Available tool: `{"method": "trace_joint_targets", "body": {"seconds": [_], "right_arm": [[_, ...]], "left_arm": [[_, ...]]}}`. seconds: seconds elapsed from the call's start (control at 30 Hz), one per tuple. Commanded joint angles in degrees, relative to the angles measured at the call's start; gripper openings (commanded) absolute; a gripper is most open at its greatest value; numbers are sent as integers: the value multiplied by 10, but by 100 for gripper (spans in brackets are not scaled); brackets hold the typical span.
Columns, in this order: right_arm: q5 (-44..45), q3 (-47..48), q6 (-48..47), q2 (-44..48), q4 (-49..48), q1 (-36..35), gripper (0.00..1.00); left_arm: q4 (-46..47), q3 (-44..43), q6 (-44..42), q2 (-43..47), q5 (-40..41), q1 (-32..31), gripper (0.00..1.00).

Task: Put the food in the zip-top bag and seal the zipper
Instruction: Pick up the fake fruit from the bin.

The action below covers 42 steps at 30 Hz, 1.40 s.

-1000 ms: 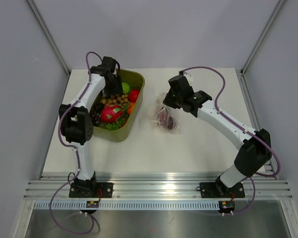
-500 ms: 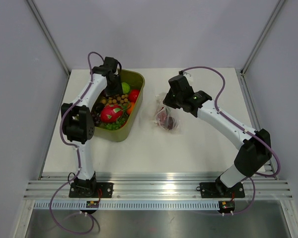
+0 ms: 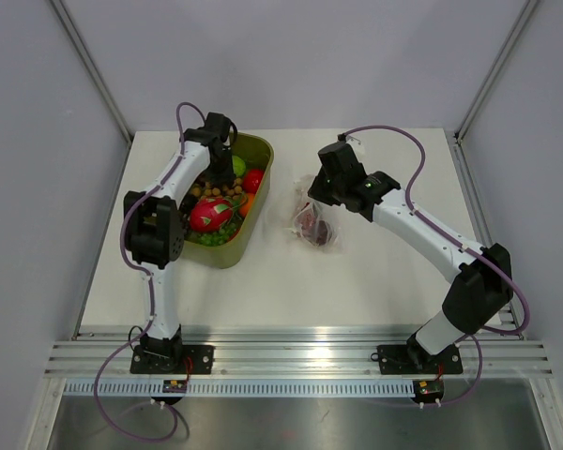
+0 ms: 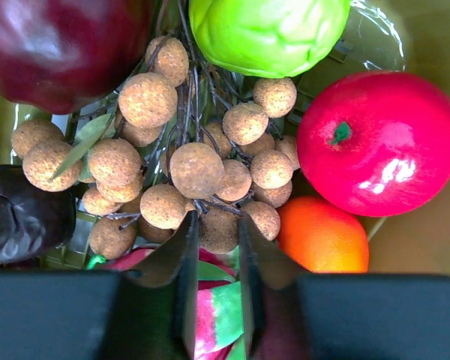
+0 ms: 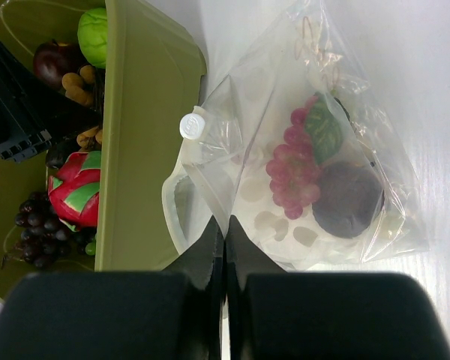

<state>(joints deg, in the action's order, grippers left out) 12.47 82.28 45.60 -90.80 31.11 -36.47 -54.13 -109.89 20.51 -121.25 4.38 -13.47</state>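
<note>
The food lies in an olive-green tub (image 3: 253, 234): a brown longan bunch (image 4: 196, 169), a green fruit (image 4: 266, 30), a red apple (image 4: 379, 142), an orange (image 4: 322, 236) and a dark red fruit (image 4: 60, 45). My left gripper (image 4: 215, 225) is down in the tub (image 3: 216, 176), its fingertips closed on the longan bunch. The zip-top bag (image 5: 285, 225) lies right of the tub with pink grapes (image 5: 292, 169) and a purple fruit (image 5: 349, 199) inside. My right gripper (image 5: 225, 225) is shut on the bag's mouth edge, by the zipper (image 5: 210, 184).
A red-and-green dragon fruit (image 4: 217, 315) and dark grapes (image 5: 34, 229) also lie in the tub. A white slider tab (image 5: 190, 125) sits on the bag's edge near the tub wall (image 5: 146, 150). Grey walls enclose the white table (image 3: 375, 291).
My left gripper has moved a little lower in the tub, and its jaws have narrowed onto the longan bunch. The right arm and the bag have stayed put.
</note>
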Motion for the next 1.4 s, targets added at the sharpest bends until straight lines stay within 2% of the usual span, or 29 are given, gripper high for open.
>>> {"method": "trace_joint_targets", "body": {"seconds": [0.0,0.07,0.17,0.47,0.7,0.8,1.13,1.37], "right_arm": [[0,24,-7,5,-18,2,0],[0,24,-7,4,-20,2,0],[0,24,-7,4,-20,2,0],[0,19,-6,8,-22,2,0],[-2,20,-4,8,-23,3,0],[0,18,-4,9,-23,2,0],[-3,14,-2,12,-25,2,0],[-4,8,2,16,-26,2,0]], "left_arm": [[10,-19,-4,14,16,-2,13],[10,-20,-5,22,18,-2,5],[4,-23,-6,47,23,-2,0],[4,-56,2,151,47,4,0],[-4,-76,2,194,34,4,0],[-6,-80,1,213,18,4,0],[16,-41,10,276,-126,4,0],[26,-22,11,275,-129,4,0]]}}
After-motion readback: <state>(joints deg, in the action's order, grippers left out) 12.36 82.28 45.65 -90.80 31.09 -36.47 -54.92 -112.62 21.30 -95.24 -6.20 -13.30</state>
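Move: The left fingers, down in the bin, are already shut on the brown berry bunch, whose middle lies about 3 cm ahead and 1 cm left, slightly below. The bag mouth waits roughly 21 cm to this hand's right, 8 cm back and 10 cm higher. The red fruit sits some 7 cm right and 2 ahead, the green fruit 3 right and 5 ahead, both a little lower. From the right hand, pinching the bag mouth, the bunch lies about 23 cm left, 11 ahead and 13 below. Straight up at first, the left arm hoists the pinched berry bunch out of the bin, some 22 cm in all and quickest early on. The fingers swing outward by about 25 degrees; near the top the hand draws back 5 cm, eases slightly right and rolls its left side down. The right hand stays still, keeping its pinch on the bag mouth. ##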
